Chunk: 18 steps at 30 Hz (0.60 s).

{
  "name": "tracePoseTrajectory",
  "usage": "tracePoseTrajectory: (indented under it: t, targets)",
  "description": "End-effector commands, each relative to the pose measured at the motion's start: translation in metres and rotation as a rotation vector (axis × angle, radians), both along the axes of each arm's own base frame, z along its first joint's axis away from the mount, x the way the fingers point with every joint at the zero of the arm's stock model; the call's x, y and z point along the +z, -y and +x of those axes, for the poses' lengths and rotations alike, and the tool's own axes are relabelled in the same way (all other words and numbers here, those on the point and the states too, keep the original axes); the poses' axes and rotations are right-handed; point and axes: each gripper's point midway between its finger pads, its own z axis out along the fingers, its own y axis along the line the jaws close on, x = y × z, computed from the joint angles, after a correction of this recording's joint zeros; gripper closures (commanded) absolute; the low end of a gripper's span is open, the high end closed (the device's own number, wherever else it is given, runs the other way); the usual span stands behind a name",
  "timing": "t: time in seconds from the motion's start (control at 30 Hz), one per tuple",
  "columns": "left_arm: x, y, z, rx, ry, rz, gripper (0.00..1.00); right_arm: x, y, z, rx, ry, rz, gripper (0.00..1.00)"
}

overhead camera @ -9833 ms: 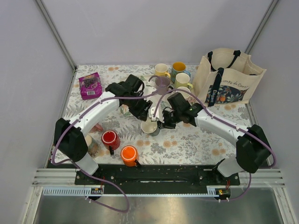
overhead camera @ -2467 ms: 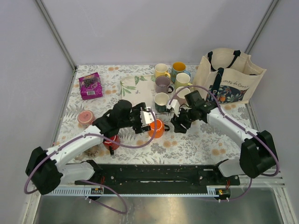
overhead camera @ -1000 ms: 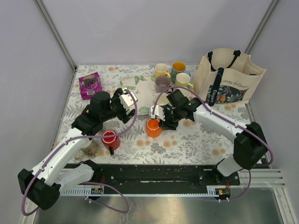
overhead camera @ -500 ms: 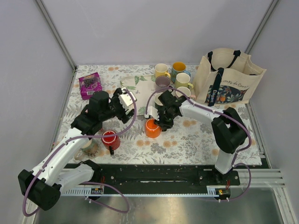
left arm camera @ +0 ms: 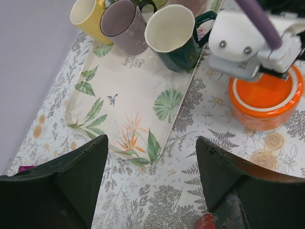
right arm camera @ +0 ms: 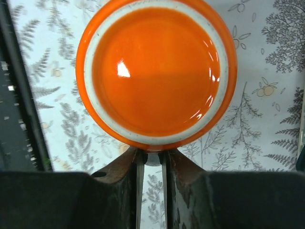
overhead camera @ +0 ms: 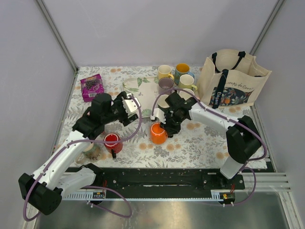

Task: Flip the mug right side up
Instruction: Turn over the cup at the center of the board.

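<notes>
The salmon-pink mug does not show in any view; my left arm covers the left side of the table where it could be. My left gripper (overhead camera: 128, 102) hangs open and empty above the cloth (left arm camera: 157, 200), beside the leaf-print tray (left arm camera: 128, 90). My right gripper (overhead camera: 165, 127) is shut on the dark handle (right arm camera: 151, 156) of an upright orange mug (overhead camera: 157, 133), whose glossy inside fills the right wrist view (right arm camera: 157, 67). The left wrist view shows that orange mug (left arm camera: 267, 102) under the right gripper's white housing (left arm camera: 248, 43).
A dark green mug (overhead camera: 164, 101), a mauve mug (overhead camera: 166, 85) and other mugs stand around the tray's far end. A red mug (overhead camera: 112, 141) and a greyish mug (overhead camera: 90, 151) sit under my left arm. There is a purple packet (overhead camera: 92, 87) at the back left and a tote bag (overhead camera: 233, 78) at the back right.
My right gripper has closed on the orange mug's handle, and the mug has shifted slightly. My left arm has risen and turned.
</notes>
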Motion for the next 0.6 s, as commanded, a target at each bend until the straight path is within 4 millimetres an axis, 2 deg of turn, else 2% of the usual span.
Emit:
tracePoseTrajectory:
  t: [0.0, 0.1, 0.33, 0.43, 0.57]
  targets:
    - [0.03, -0.005, -0.001, -0.048, 0.145, 0.052, 0.22, 0.061, -0.021, -0.017, 0.034, -0.074, 0.13, 1.0]
    - [0.037, -0.009, -0.009, -0.073, 0.217, 0.077, 0.21, 0.08, -0.027, -0.013, 0.001, -0.121, 0.127, 1.0]
    - [0.061, -0.013, -0.031, -0.153, 0.569, 0.23, 0.19, 0.163, -0.057, 0.011, -0.066, -0.087, 0.304, 1.0]
    - [0.065, -0.016, -0.033, -0.152, 0.703, 0.274, 0.18, 0.194, -0.064, 0.009, -0.082, -0.168, 0.388, 1.0]
    - [0.067, -0.009, -0.036, -0.194, 0.821, 0.29, 0.18, 0.224, -0.072, 0.005, -0.125, -0.368, 0.514, 1.0]
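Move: About 15 cm to the left gripper's right, level with it fore and aft and some 15 cm lower, is the upside-down orange mug, its handle already pinched by the right hand. The left gripper, where the mug is being brought, lies about 20 cm left of the right hand, level fore and aft, some 15 cm higher. From the right hand, the dark green mug stands 15 cm ahead and 2 cm left; the red mug is 4 cm back and 27 cm left. Hoisting the orange mug by its handle, the right hand rises about 18 cm and swings some 6 cm left towards the left gripper, rolling its left side up about 20 degrees. The left hand, wide open and empty, tips its fingers up about 35 degrees while it draws back and rises some 4 cm each, not yet touching the mug. ##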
